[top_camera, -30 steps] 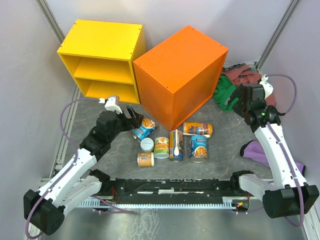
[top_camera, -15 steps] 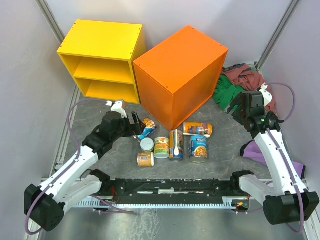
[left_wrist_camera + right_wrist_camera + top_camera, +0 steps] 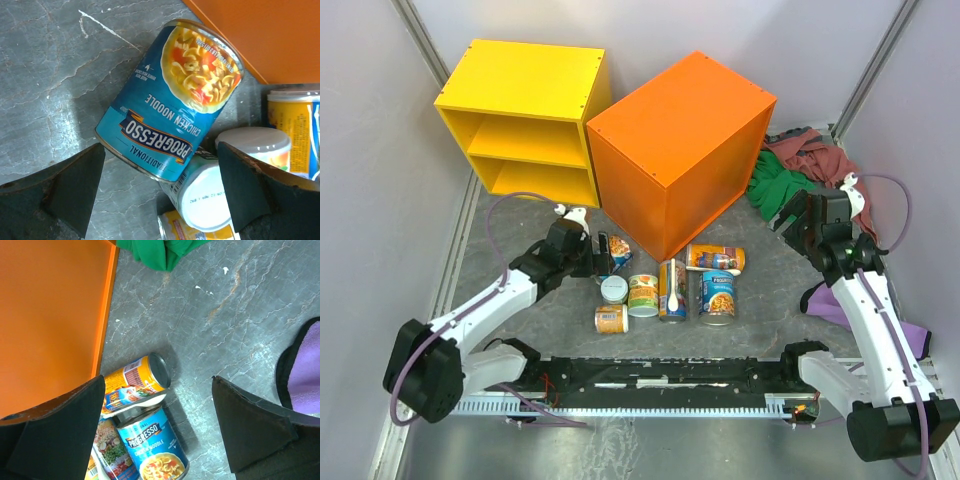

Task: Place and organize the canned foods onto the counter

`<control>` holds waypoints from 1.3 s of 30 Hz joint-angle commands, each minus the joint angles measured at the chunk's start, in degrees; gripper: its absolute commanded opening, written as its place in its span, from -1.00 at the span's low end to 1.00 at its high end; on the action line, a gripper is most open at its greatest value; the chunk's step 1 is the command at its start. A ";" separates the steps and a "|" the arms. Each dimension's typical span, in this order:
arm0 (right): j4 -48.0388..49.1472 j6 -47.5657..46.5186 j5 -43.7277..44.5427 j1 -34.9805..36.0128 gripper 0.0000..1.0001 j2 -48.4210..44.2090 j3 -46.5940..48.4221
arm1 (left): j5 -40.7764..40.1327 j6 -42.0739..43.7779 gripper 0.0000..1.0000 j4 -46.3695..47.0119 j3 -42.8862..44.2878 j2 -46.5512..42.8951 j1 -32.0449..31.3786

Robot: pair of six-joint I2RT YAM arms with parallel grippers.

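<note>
Several cans lie and stand on the grey floor in front of the orange counter (image 3: 680, 140). My left gripper (image 3: 604, 254) is open, low over a blue Progresso can (image 3: 619, 248) lying on its side; in the left wrist view that can (image 3: 170, 100) lies between and beyond my spread fingers (image 3: 55, 195), untouched. A white-topped can (image 3: 205, 192) sits just under it. My right gripper (image 3: 798, 214) is open and empty, high at the right; its view shows an orange-yellow can (image 3: 135, 382) lying down and a second blue Progresso can (image 3: 152, 445). The counter top is bare.
The yellow open shelf unit (image 3: 525, 120) stands left of the counter. Green and red cloths (image 3: 790, 165) are heaped at the back right. A purple cloth (image 3: 835, 300) lies by the right arm. A white spoon (image 3: 672, 285) rests on a lying can.
My left gripper has moved right and down, closing in on the lying blue can beside the counter. The right gripper has shifted slightly. No can has moved.
</note>
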 commanded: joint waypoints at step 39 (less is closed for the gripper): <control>9.22 1.32 -5.32 -0.03 0.82 0.50 -0.43 | 2.92 4.42 -0.24 15.27 -2.19 0.65 -0.30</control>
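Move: The left Progresso can lies some 4 cm ahead of the left hand, 2 cm to its right and 5 cm below. The white-lidded can is about 3 cm back and 2 cm to the right of that hand, and the fruit can 4 cm back and 8 cm to the right, both about as low. From the right hand, the same Progresso can is roughly 36 cm to the left, 1 cm ahead and 16 cm below. The left hand sinks 4 cm, edges forward-right at the Progresso can, mostly closes, then rises 2 cm without it. ##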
